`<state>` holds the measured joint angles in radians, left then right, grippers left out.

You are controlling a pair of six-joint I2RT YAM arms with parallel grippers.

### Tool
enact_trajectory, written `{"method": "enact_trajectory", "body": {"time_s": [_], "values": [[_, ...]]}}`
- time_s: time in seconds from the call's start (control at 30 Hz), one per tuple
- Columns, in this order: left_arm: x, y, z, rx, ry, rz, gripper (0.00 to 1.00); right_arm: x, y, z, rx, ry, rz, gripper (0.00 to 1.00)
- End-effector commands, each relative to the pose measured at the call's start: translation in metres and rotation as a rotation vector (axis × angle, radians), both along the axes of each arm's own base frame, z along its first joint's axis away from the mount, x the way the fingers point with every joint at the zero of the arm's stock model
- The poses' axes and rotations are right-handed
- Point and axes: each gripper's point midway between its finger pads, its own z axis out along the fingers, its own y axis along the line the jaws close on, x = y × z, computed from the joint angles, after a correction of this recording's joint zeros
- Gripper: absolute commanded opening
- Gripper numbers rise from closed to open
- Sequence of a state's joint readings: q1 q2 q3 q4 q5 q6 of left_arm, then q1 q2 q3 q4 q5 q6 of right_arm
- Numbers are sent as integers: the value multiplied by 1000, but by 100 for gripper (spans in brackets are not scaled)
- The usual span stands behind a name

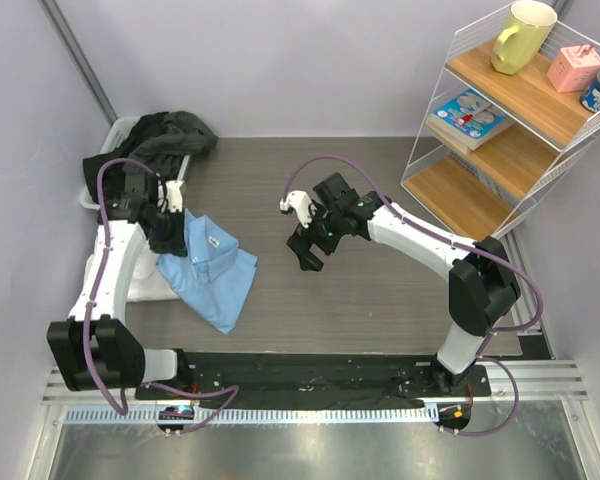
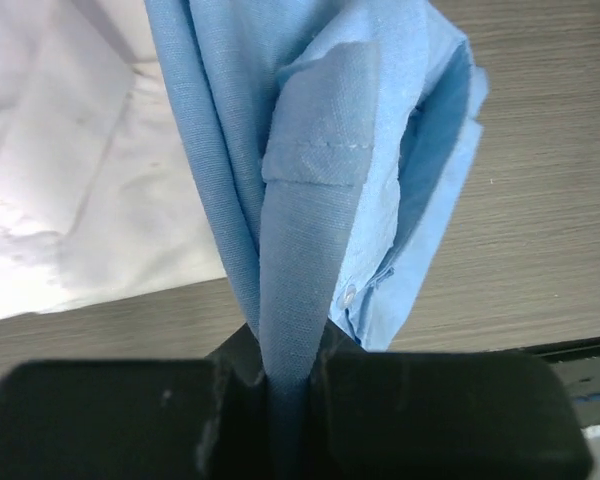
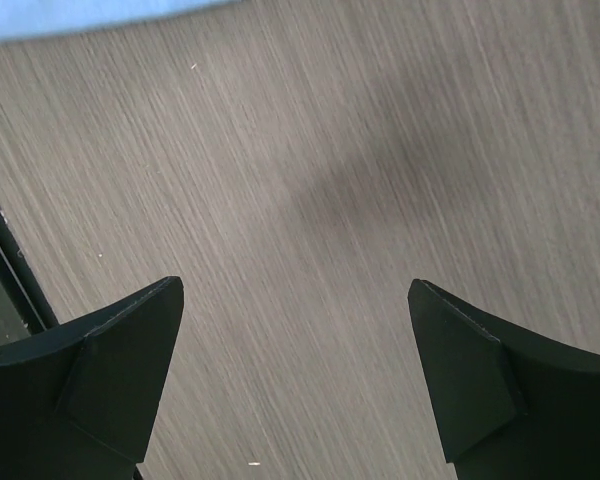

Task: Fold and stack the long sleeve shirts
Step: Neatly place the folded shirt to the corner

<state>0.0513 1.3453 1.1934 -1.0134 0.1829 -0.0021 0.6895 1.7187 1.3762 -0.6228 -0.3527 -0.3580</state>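
A light blue long sleeve shirt (image 1: 218, 272) hangs folded from my left gripper over the table's left side, collar toward the back. My left gripper (image 1: 168, 232) is shut on a fold of this shirt (image 2: 310, 200), and the cloth runs up from between the jaws (image 2: 288, 375). A white long sleeve shirt (image 2: 70, 180) (image 1: 152, 288) lies flat on the table to its left, partly under the left arm. My right gripper (image 1: 308, 252) hangs open over bare table at the centre, right of the blue shirt. Nothing is between its fingers (image 3: 295, 290); a blue edge (image 3: 80, 15) shows at the top left.
A white bin (image 1: 102, 170) at the back left holds dark clothes (image 1: 175, 135). A wire shelf unit (image 1: 500, 130) stands at the back right with a yellow mug (image 1: 520, 35), a pink box (image 1: 577, 68) and a book (image 1: 470, 115). A black rail (image 1: 310, 372) runs along the near edge.
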Motion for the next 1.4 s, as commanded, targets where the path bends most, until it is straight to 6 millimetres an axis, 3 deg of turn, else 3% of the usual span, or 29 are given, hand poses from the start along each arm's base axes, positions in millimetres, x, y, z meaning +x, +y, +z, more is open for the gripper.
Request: {"method": "enact_trajectory", "body": {"time_s": [0.0, 0.3, 0.57, 0.7, 1.03, 1.37], "values": [[5, 19, 39, 117, -139, -35, 0, -8, 1, 18, 51, 7, 0, 100], [20, 38, 70, 152, -293, 49, 0, -11, 1, 18, 55, 17, -5, 100], [44, 37, 96, 110, -411, 136, 0, -11, 1, 15, 51, 27, -8, 100], [54, 35, 97, 79, -408, 160, 0, -11, 0, 15, 50, 25, -13, 100], [43, 42, 122, 126, -413, 130, 0, -13, -3, 13, 40, 22, -10, 100], [32, 60, 85, 132, -313, 129, 0, -13, -7, 10, 23, 14, -13, 100]]}}
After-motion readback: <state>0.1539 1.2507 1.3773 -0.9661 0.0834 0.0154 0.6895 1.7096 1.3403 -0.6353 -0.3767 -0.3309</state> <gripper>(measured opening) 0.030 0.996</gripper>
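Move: The left hand already holds the folded blue shirt. The white folded shirt it is being carried to lies flat on the table, its middle about 9 cm to this hand's left, roughly level fore and aft and 12 cm below. The laundry basket stands about 21 cm farther out than the white shirt, in line with it. From the idle right hand, the white shirt is some 36 cm to the left, level with it and 9 cm lower. Keeping the blue shirt pinched in shut fingers, the left hand lifts it about 10 cm, easing left first and then some 4 cm forward, before turning left again over the white shirt and starting to sink slightly, about 5 cm farther left in all. Meanwhile the wrist swings the fingertips outward by nearly 20 degrees. ##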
